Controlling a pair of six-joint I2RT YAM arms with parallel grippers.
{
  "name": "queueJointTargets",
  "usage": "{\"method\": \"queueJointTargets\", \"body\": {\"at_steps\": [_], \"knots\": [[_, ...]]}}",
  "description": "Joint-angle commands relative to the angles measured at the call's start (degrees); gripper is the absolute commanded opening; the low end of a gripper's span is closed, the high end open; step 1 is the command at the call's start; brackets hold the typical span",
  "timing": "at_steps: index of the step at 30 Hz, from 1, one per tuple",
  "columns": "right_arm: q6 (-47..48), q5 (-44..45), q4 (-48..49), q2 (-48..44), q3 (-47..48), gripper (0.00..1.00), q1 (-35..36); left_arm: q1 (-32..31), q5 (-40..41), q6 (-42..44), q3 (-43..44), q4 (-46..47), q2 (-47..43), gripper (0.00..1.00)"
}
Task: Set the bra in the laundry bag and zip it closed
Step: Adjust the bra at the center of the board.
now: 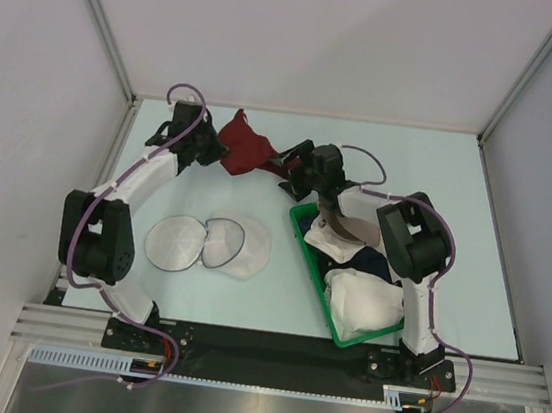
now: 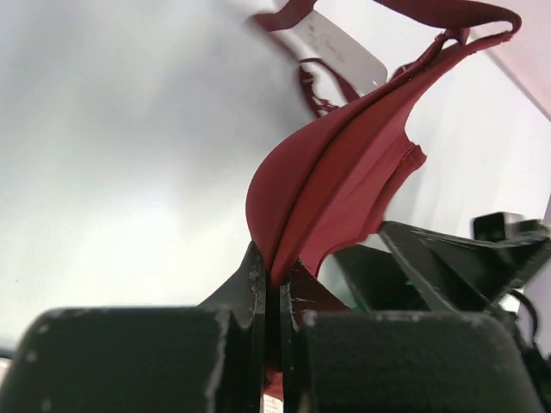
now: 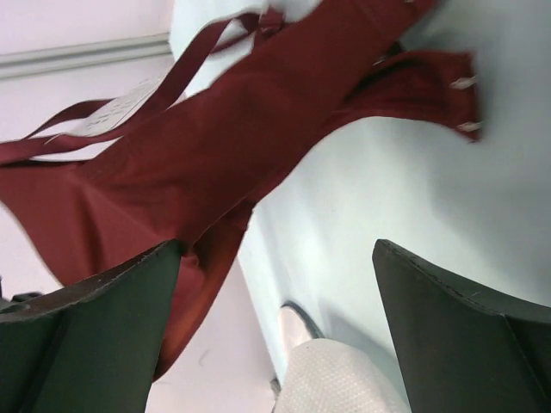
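The dark red bra [image 1: 246,147] hangs just above the table at the back, between the two grippers. My left gripper [image 1: 212,154] is shut on one cup's folded edge; the left wrist view shows the bra [image 2: 336,181] pinched between the jaws of my left gripper [image 2: 275,280], its white tag [image 2: 340,47] beyond. My right gripper [image 1: 286,174] stands open at the bra's right end. In the right wrist view the bra [image 3: 198,163] brushes the left finger [image 3: 95,327] of my right gripper [image 3: 277,251]. The white mesh laundry bag [image 1: 208,246] lies open in two round halves.
A green plastic basket [image 1: 303,235] with white and navy garments sits on the right, under my right arm. White walls with metal frame posts close in the back and sides. The laundry bag's mesh [image 3: 344,379] shows low in the right wrist view.
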State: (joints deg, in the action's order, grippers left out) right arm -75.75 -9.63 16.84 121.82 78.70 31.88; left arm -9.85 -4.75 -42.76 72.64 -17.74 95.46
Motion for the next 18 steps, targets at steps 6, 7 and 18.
{"method": "queueJointTargets", "body": {"at_steps": [6, 7, 18], "knots": [[-10.38, 9.44, 14.62, -8.79, -9.52, 1.00, 0.99, -1.93, 4.67, 2.51, 5.13, -4.31, -6.25, 0.00], [-11.00, 9.54, 14.89, -9.92, -10.14, 1.00, 1.17, -2.19, 4.67, 2.60, 5.58, -4.76, -6.60, 0.00], [-19.62, 14.64, 26.05, -12.04, -15.33, 1.00, 4.95, -2.99, 2.47, -1.09, 8.83, -6.78, -11.70, 0.00]]}}
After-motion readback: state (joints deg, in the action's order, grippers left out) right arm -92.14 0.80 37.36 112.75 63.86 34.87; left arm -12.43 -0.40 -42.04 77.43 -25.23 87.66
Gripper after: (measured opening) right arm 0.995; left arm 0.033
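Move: The bra, its left part already pinched in the left fingers, has its middle about 6 cm right of that hand, 2 cm ahead and 4 cm below. From the open right hand, that middle lies roughly 8 cm left, 3 cm ahead and about level. The laundry bag lies on the board some 21 cm back and 1 cm left of the left hand, about 14 cm below; the green basket's middle is about 20 cm back and 21 cm right of the right hand, 7 cm below. The left hand, still pinching the bra, lifts it 7 cm; the open right hand rises 6 cm, rolling about 20 degrees. ##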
